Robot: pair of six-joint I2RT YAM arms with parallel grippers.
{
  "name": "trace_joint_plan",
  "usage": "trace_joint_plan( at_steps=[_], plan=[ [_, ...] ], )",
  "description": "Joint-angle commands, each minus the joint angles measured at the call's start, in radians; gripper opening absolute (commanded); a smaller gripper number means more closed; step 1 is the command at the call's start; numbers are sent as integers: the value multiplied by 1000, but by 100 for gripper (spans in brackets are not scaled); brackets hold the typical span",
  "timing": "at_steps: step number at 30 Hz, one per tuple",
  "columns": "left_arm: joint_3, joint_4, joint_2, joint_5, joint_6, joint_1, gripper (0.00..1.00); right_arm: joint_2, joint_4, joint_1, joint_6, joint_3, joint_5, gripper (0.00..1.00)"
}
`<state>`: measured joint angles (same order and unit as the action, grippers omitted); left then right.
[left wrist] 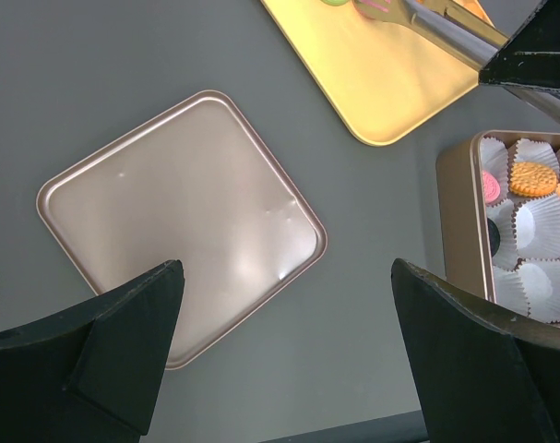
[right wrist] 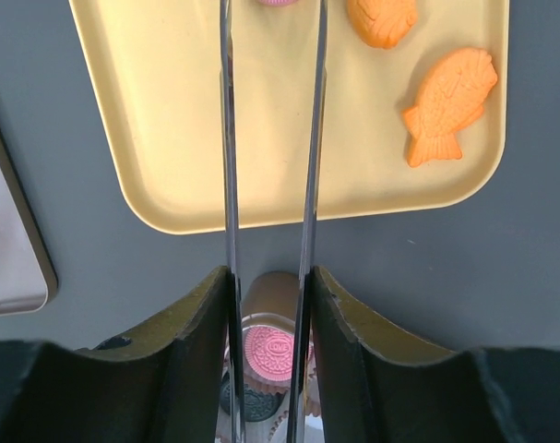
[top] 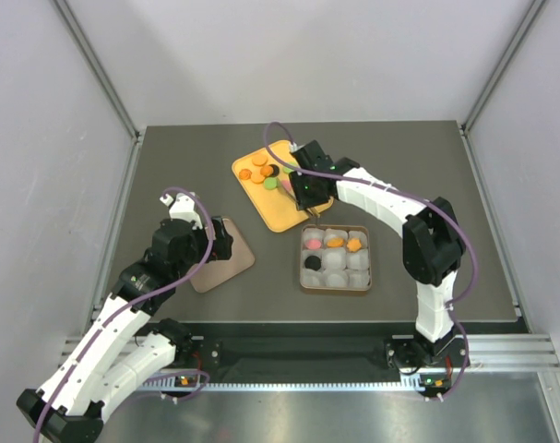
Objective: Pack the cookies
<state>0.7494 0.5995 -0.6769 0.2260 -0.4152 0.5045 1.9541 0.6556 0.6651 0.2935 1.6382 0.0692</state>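
Cookies (top: pixel 262 171) in orange, pink, green and black lie on a yellow tray (top: pixel 281 210). Two orange fish-shaped cookies (right wrist: pixel 446 101) show on the tray (right wrist: pixel 169 138) in the right wrist view. My right gripper (right wrist: pixel 270 277) is shut on metal tongs (right wrist: pixel 226 138). The tongs reach over the tray, and their tips stand either side of a pink cookie (right wrist: pixel 278 3) at the frame's top edge. A square tin (top: pixel 303 277) of white paper cups holds pink (right wrist: pixel 268 353), black (right wrist: pixel 252 401) and orange (left wrist: pixel 531 178) cookies. My left gripper (left wrist: pixel 284 268) hangs open with nothing between its fingers.
The tin's bronze lid (left wrist: pixel 183 221) lies flat on the dark table, partly under my left gripper (top: pixel 220 245). The tin (left wrist: pixel 455 221) stands just right of it, below the yellow tray (left wrist: pixel 381 83). Grey walls enclose the table on three sides.
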Motion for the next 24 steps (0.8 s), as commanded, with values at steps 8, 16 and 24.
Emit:
trace_joint_plan(
  at_steps=[8,16,24],
  plan=[
    [-1,-12,3,13,0,3,99,-103,10,-10,-17,45,-14,36],
    [-1,-10,4,13,0,3,99,-173,18,-10,-17,9,-14,36],
    [-1,-10,7,13,0,3,99,-286,25,-10,-10,-57,-23,35]
  ],
)
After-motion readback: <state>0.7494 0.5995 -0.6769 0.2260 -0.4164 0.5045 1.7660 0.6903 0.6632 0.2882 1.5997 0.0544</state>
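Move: Down at the tips of the tongs the right hand already holds, the pink cookie lies on the yellow tray, about 5 cm ahead of the hand, 4 cm to its left and 9 cm below. The round orange cookie is roughly 4 cm right of the pink one, the fish cookie 8 cm right of it and 2 cm nearer. The cookie box's middle sits some 15 cm back and 8 cm right of the hand. From the left hand the pink cookie is about 18 cm ahead, 17 cm right. Keeping its hold on the tongs, their tips about the pink cookie, the right hand first stays nearly in place, squeezing just a touch tighter. Then it lifts, quickening, by some 6.5 cm off the yellow tray, drawing back about 2 cm and tilting its fingers up roughly 5 degrees, with the cookie still between the tips. ##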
